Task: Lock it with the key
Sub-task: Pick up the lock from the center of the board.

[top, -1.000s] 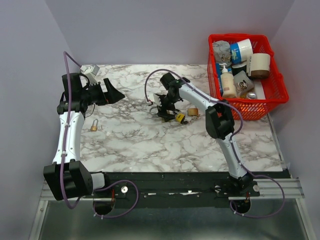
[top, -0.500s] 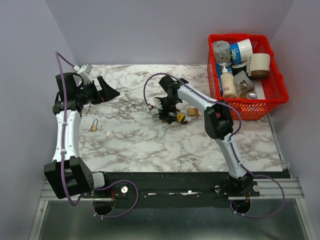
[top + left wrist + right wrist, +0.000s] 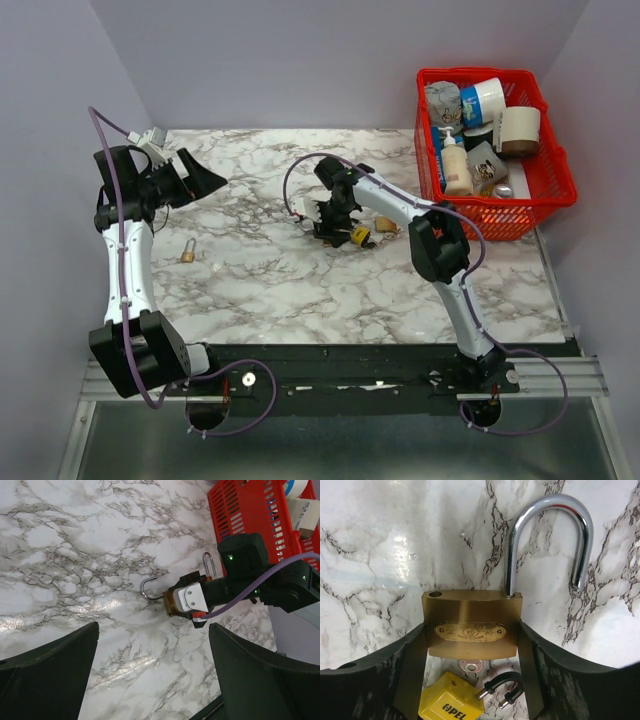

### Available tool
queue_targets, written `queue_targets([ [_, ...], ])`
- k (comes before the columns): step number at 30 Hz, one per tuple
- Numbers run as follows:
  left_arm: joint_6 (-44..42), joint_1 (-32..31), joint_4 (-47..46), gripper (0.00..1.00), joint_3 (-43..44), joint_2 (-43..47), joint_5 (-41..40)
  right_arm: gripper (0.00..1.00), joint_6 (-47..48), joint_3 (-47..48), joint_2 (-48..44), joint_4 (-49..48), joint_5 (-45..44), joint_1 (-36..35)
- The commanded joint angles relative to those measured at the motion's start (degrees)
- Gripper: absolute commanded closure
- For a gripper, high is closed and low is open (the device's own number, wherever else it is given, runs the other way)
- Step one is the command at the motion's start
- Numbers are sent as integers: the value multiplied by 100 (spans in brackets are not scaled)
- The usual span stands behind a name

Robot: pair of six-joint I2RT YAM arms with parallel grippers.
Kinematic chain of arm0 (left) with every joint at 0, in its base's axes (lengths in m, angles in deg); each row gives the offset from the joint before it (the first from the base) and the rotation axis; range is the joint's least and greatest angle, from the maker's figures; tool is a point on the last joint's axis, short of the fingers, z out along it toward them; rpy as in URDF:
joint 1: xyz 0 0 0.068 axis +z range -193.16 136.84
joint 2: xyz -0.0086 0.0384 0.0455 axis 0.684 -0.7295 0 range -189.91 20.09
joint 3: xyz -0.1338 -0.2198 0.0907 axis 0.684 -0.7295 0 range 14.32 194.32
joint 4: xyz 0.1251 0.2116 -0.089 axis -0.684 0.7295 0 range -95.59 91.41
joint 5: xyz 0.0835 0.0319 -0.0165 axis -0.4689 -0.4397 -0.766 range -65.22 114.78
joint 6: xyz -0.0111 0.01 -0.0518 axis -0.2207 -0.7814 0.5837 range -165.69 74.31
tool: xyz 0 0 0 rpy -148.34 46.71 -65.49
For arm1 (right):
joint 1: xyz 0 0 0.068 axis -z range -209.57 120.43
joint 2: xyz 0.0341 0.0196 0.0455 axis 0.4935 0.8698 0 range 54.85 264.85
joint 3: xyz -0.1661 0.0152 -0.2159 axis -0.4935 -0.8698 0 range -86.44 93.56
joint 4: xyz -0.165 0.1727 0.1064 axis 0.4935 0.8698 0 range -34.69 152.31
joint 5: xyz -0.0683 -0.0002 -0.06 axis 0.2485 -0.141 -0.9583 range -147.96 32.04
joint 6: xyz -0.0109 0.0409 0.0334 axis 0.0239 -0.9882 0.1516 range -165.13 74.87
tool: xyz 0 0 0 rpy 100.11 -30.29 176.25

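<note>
A brass padlock (image 3: 470, 622) lies flat on the marble with its steel shackle (image 3: 560, 510) swung open. My right gripper (image 3: 472, 630) is shut on it, one finger pressed against each side of the body. A small round coppery piece (image 3: 471, 666) shows just under the lock body; I cannot tell whether it is the key. From above, the right gripper (image 3: 324, 216) sits low at the table's middle and covers the lock. My left gripper (image 3: 203, 173) hangs open and empty at the far left. The left wrist view shows the same padlock (image 3: 172, 600) from afar.
A yellow padlock (image 3: 451, 704) with a black shackle lies just to the right of the held lock. Another brass padlock (image 3: 386, 224) lies to the right, and a small one (image 3: 187, 251) at the left. The red basket (image 3: 500, 222) of bottles stands at the back right.
My right gripper's fingers have closed in onto the sides of the brass padlock. The left arm has drawn back and to the left, still open.
</note>
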Motion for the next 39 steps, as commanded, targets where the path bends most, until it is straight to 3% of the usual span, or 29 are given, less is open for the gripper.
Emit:
queue_targets([
  [1, 104, 94, -128, 1, -67, 38, 196, 37, 84, -534, -32, -325, -154, -133],
  [7, -203, 86, -111, 1, -551, 109, 109, 55, -21, -860, -603, -360, 321, -142],
  [14, -185, -160, -496, 2, -1271, 65, 239, 59, -57, -1036, -1175, -317, 856, -142],
  [21, -1142, -196, -2121, 1, -2000, 863, 766, 63, 14, -755, -1315, 184, 1173, -142],
  [24, -2300, -187, -2001, 1, -2150, 1092, 1118, 63, 49, -746, -1377, 333, 1270, -142],
  [25, -3139, -196, -1861, 1, -2168, 1137, 1180, 63, 40, -746, -1403, 360, 1296, -142],
  [28, -4129, -187, -1404, 1, -2291, 1208, 1303, 64, -4, -772, -1482, 431, 1446, -151],
  [31, -6042, -222, -132, 1, -2134, 1102, 1610, 64, -39, -720, -1535, 553, 1587, -142],
  [32, -7353, -239, 629, 1, -2090, 1076, 1655, 64, -65, -711, -1544, 580, 1639, -142],
  [33, -7862, -257, 880, 1, -2098, 1076, 1681, 64, -74, -650, -1561, 632, 1657, -142],
  [36, -9390, -345, 1268, 1, -2317, 1137, 1585, 64, -83, -535, -1588, 755, 1745, -142],
  [39, -10307, -713, 1305, 1, -2572, 1216, 1366, 64, -135, -456, -1597, 913, 1885, -151],
])
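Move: For the right hand the big brass lock is already between the fingers, down at table level, its shackle to the left; the yellow lock lies about 6 cm to the right and 1 cm back, another brass lock about 12 cm right and 2 cm ahead. From the open left hand the big lock is some 21 cm right, 4 cm ahead and 26 cm below, while a small key lies about 4 cm back, 2 cm left and 27 cm below. The right hand keeps the big brass lock pinched by its sides, its grip firming at the start, and draws it back about 7 cm, low at first and then climbing some 6 cm away from the yellow lock. The left hand, fingers staying wide open, sinks with one brief rise on the way and eases back and a little right, ending about 10 cm lower and closer to the held lock, while its wrist rolls left side up and swings clockwise in the second half, some 65 degrees in all. ##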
